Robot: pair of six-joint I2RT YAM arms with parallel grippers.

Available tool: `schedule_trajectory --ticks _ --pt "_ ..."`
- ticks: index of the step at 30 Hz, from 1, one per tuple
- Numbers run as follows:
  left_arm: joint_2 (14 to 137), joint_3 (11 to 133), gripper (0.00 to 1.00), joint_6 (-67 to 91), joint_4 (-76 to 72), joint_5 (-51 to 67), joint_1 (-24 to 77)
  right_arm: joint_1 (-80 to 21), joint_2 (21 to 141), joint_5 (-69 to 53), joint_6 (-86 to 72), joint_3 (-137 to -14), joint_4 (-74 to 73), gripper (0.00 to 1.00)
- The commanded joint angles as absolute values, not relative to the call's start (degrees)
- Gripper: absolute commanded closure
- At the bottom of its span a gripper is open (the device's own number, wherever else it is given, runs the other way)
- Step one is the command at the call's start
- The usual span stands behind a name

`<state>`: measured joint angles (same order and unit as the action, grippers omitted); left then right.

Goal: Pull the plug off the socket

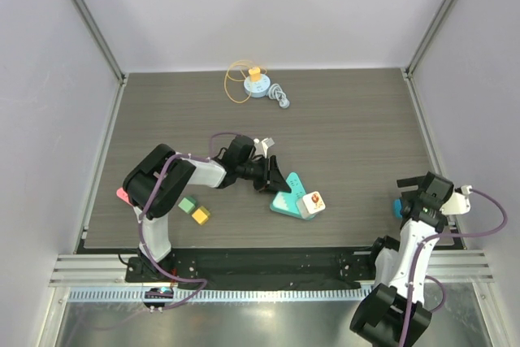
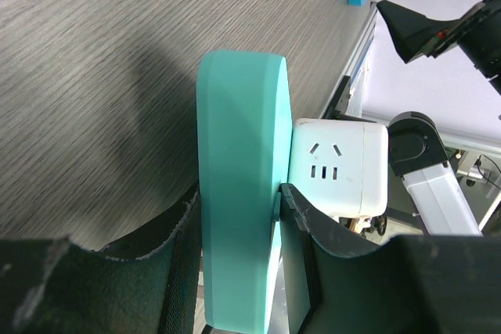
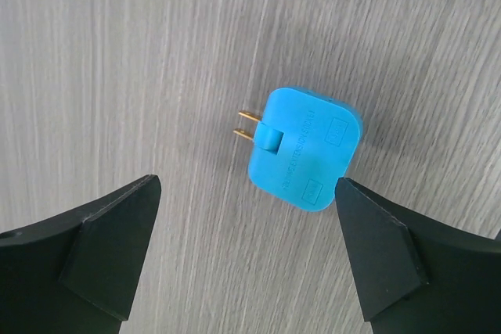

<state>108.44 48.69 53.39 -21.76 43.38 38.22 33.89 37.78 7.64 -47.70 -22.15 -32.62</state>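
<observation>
The blue plug (image 3: 304, 150) lies loose on the wood table with its two brass prongs pointing left; it also shows at the right table edge (image 1: 396, 207). My right gripper (image 3: 246, 183) hovers over it, open, one finger on each side, touching nothing. The white socket cube (image 2: 337, 166) stands on a teal base (image 2: 239, 193), near the table's front middle (image 1: 311, 203). My left gripper (image 2: 243, 271) is shut on that teal base (image 1: 286, 193), its fingers pressed against both faces. No plug sits in the socket face visible in the left wrist view.
A green cube (image 1: 188, 205) and a yellow cube (image 1: 200, 215) lie near the left arm's base, with a red piece (image 1: 122, 195) at the left edge. At the back stand a light-blue reel with a yellow cord (image 1: 256, 83) and a grey cable bundle (image 1: 280, 97).
</observation>
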Motion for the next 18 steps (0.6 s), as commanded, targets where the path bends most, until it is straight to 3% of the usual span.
schedule_trajectory --ticks 1,11,18 --pt "108.19 47.72 1.00 49.31 -19.69 40.60 37.97 33.22 36.74 8.70 -47.81 -25.05 -35.68 0.00" --pt "108.54 48.51 1.00 48.95 -18.90 40.78 37.97 27.61 38.14 6.34 -42.90 -35.50 -35.35 0.00" --pt "109.33 48.60 1.00 50.62 -19.96 40.26 37.97 9.42 37.88 -1.82 -36.74 -35.33 -28.22 0.00"
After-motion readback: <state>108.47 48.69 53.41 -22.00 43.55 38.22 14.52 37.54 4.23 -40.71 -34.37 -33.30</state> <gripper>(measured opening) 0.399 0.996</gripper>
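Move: The white plug, still on the teal socket, lies about 29 cm to the right hand's left, roughly level with it in reach and height. The teal socket's middle is some 5 cm farther left than the white plug and 1 cm farther out. The loose blue plug lies on the table about 4 cm below the right hand, 2 cm back and 1 cm left. From the left hand, the white plug is roughly 5 cm back, 7 cm right, at similar height. The blue plug is left lying on the table as the right hand, already wide open, rises from it by about 8 cm. Partway up, it also swings forward and left towards the white plug, some 6 cm each way and quickening, while the wrist turns counter-clockwise by roughly 25 degrees. The left hand stays still and keeps its pinch on the teal socket. ##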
